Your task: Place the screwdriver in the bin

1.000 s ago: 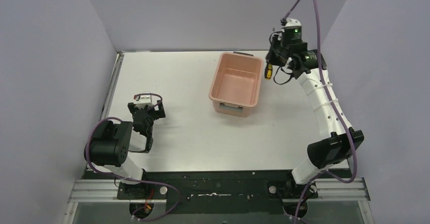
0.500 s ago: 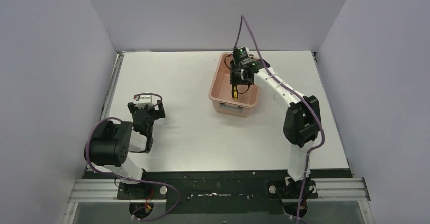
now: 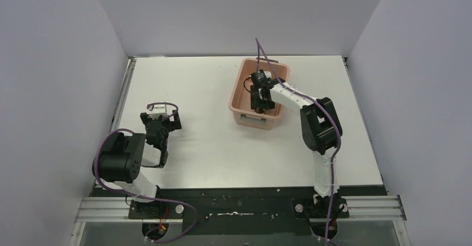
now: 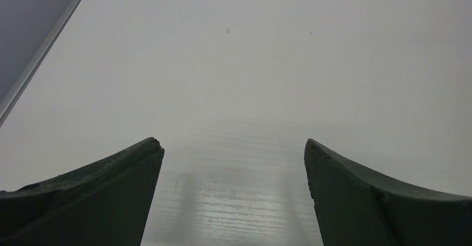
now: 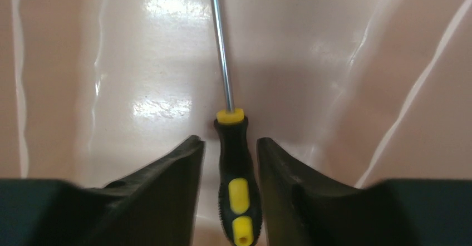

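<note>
The salmon-pink bin stands at the middle back of the table. My right gripper reaches down inside it, near its front wall. In the right wrist view the screwdriver, black handle with yellow accents, lies between the fingers of my right gripper, its thin shaft pointing away over the bin floor. The jaws stand slightly apart, with a visible gap on the handle's left side. My left gripper hovers over bare table at the left; seen from its own wrist, the left gripper is wide open and empty.
Grey-violet walls close in the table on three sides. A metal rail runs along the left edge. The bin's walls rise close on both sides of my right fingers.
My right arm swung from beside the bin's right end to inside it and lowered. Its jaws have parted from the screwdriver handle. The left arm has not moved.
</note>
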`<state>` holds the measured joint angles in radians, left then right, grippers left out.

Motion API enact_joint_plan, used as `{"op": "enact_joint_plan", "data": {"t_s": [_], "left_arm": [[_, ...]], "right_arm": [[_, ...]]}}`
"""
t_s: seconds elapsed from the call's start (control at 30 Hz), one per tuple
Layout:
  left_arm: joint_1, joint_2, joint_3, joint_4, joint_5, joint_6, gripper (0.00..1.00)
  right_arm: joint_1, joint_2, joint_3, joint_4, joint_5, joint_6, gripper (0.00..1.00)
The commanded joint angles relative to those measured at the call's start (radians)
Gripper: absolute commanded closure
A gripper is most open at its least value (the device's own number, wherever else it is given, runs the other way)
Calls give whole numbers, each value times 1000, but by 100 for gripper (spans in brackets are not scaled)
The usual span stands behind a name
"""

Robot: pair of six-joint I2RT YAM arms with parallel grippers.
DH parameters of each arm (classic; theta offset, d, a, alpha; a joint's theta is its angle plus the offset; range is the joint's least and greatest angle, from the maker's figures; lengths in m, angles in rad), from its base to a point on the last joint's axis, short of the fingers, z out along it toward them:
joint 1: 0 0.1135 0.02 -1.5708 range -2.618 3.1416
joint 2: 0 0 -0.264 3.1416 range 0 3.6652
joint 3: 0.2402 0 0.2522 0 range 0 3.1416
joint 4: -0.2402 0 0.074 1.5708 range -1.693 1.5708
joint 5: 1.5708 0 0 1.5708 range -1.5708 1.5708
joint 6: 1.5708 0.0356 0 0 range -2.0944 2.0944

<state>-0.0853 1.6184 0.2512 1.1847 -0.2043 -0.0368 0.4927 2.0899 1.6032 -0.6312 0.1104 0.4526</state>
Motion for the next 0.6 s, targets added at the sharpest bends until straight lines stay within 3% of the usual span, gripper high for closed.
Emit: {"op": "enact_joint_plan", "data": {"t_s": [0.0,0.2,0.27,0.33,0.37,0.57], "left_arm": [[4,-9,3,23,10,7,3],[4,-9,3,23,9,7,3],[4,-9,3,23,10,7,3],[4,-8,3,23,10,7,3],[4,-8,3,23,10,7,3],[4,-8,4,23,10,7,3]], "right_arm": [[11,-94,41,35,55,-2,46],[23,-211,162,-27,68,-36,34],[23,-274,174,-19,57,-52,24],[19,-348,166,4,51,-83,4],[16,-389,152,22,46,-103,0],[-85,-679,-111,255,17,-242,0]]}}
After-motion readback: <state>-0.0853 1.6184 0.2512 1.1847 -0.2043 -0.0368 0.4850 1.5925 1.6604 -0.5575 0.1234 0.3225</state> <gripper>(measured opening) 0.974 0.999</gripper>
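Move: The screwdriver lies on the bin's floor with its handle between the right hand's already half-open fingers; its middle is about 3 cm ahead of that hand and 2 cm below. The bin's middle is some 7 cm straight ahead, and the bin's near grey handle about 6 cm back, 3 cm to the left and 6 cm up. From the idle left hand the screwdriver is roughly 6 cm ahead, 43 cm to the right and 5 cm below. Straight up, slowly at first and then fast, the right hand leaves the screwdriver and rises about 26 cm out of the bin, its fingers spreading from half open to fully open. As it climbs, the wrist tips some 35 degrees so that the fingers swing from pointing down to pointing well forward. ##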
